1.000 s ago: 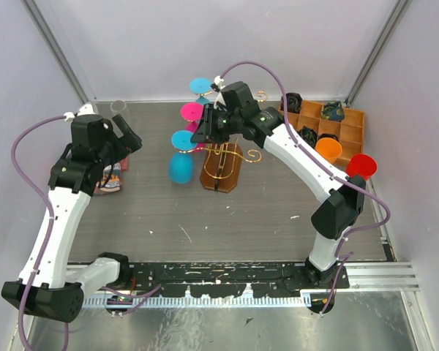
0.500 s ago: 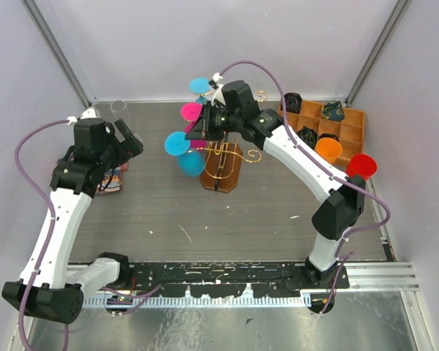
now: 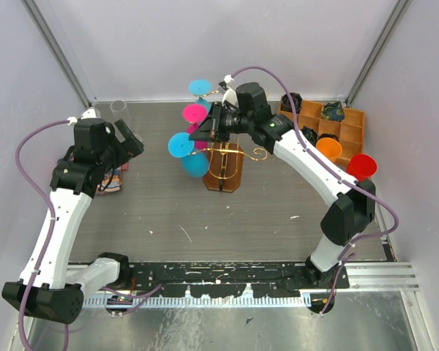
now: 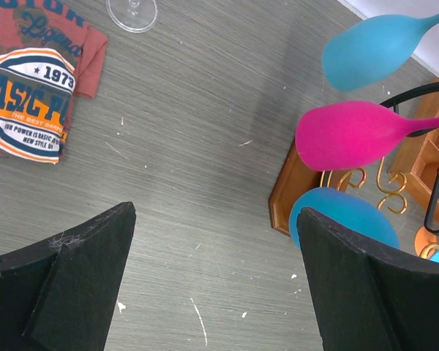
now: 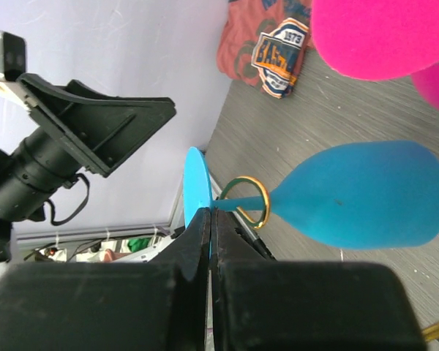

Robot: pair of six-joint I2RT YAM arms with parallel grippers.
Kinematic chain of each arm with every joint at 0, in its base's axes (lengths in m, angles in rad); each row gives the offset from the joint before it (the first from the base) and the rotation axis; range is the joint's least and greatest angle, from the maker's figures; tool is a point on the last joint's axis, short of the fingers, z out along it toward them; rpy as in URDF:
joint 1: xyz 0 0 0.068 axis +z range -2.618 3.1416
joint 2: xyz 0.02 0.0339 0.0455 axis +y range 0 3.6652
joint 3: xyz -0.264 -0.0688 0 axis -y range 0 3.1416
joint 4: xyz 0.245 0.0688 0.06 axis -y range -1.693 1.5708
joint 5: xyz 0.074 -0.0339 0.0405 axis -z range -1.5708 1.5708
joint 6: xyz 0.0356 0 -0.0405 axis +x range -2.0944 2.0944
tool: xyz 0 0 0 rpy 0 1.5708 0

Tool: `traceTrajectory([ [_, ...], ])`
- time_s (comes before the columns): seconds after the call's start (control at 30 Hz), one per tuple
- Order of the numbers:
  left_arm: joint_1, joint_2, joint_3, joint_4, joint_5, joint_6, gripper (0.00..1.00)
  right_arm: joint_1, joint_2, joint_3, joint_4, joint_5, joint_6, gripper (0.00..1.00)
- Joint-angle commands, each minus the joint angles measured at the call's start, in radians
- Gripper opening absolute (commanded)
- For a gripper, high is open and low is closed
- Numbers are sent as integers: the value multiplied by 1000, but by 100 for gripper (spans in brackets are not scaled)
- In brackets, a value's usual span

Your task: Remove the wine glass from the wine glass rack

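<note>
The wine glass rack (image 3: 227, 157), gold wire on a brown wooden base, stands mid-table with coloured glasses hanging from its arms. My right gripper (image 3: 209, 131) is shut on the round foot of a blue wine glass (image 3: 194, 164). In the right wrist view the gripper (image 5: 211, 216) pinches that foot's edge. The stem still passes through a gold ring (image 5: 249, 201) of the rack, and the blue bowl (image 5: 366, 194) points away. A pink glass (image 4: 351, 135) and another blue glass (image 4: 373, 47) hang above. My left gripper (image 3: 129, 136) hovers open to the left, holding nothing.
A folded red printed T-shirt (image 4: 29, 88) lies at the left beside a clear glass (image 3: 118, 108). A compartmented wooden tray (image 3: 351, 117) sits back right, with an orange cup (image 3: 328, 150) and a red cup (image 3: 361, 166) nearby.
My right gripper has closed onto the blue glass's foot and risen a little. The blue bowl has swung toward the rack. The left arm has barely moved.
</note>
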Motion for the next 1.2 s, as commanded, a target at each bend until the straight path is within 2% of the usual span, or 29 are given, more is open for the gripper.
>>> traceTrajectory([
  [0.0,0,-15,-6,-19,18,-11,99,-6,-64,-1,127,-98,50,1],
  [0.4,-1,-12,-4,-36,15,-13,98,-8,-117,-21,34,-104,-15,1],
  [0.67,0,-8,5,-34,40,-20,98,-83,-167,-42,-38,-72,-68,1],
  [0.87,1,6,51,-46,57,-4,98,-91,-108,72,-80,-50,-159,1],
  [1.17,0,6,86,-29,130,12,98,-91,-96,234,-123,-64,-174,1],
])
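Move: My right hand already pinches the near blue glass just under its foot. The rack's near left curl, still around the stem, lies about 3 cm below my fingers, 1 cm back and 1 cm right. The rack post is some 11 cm right and 1 cm back; the pink glass is 8 cm ahead and 3 cm right, the far blue glass 15 cm ahead and 5 cm right. From my left hand the curl is 13 cm right and 3 cm back, roughly level. Keeping my right fingers shut on the blue glass, I ease it back and up about 2 cm each to work the stem out of the near left curl. Then I sweep right about 5 cm towards the rack post, curving forward again, and finish with a straight lift of nearly 3 cm, fingertips tipping up a little. ##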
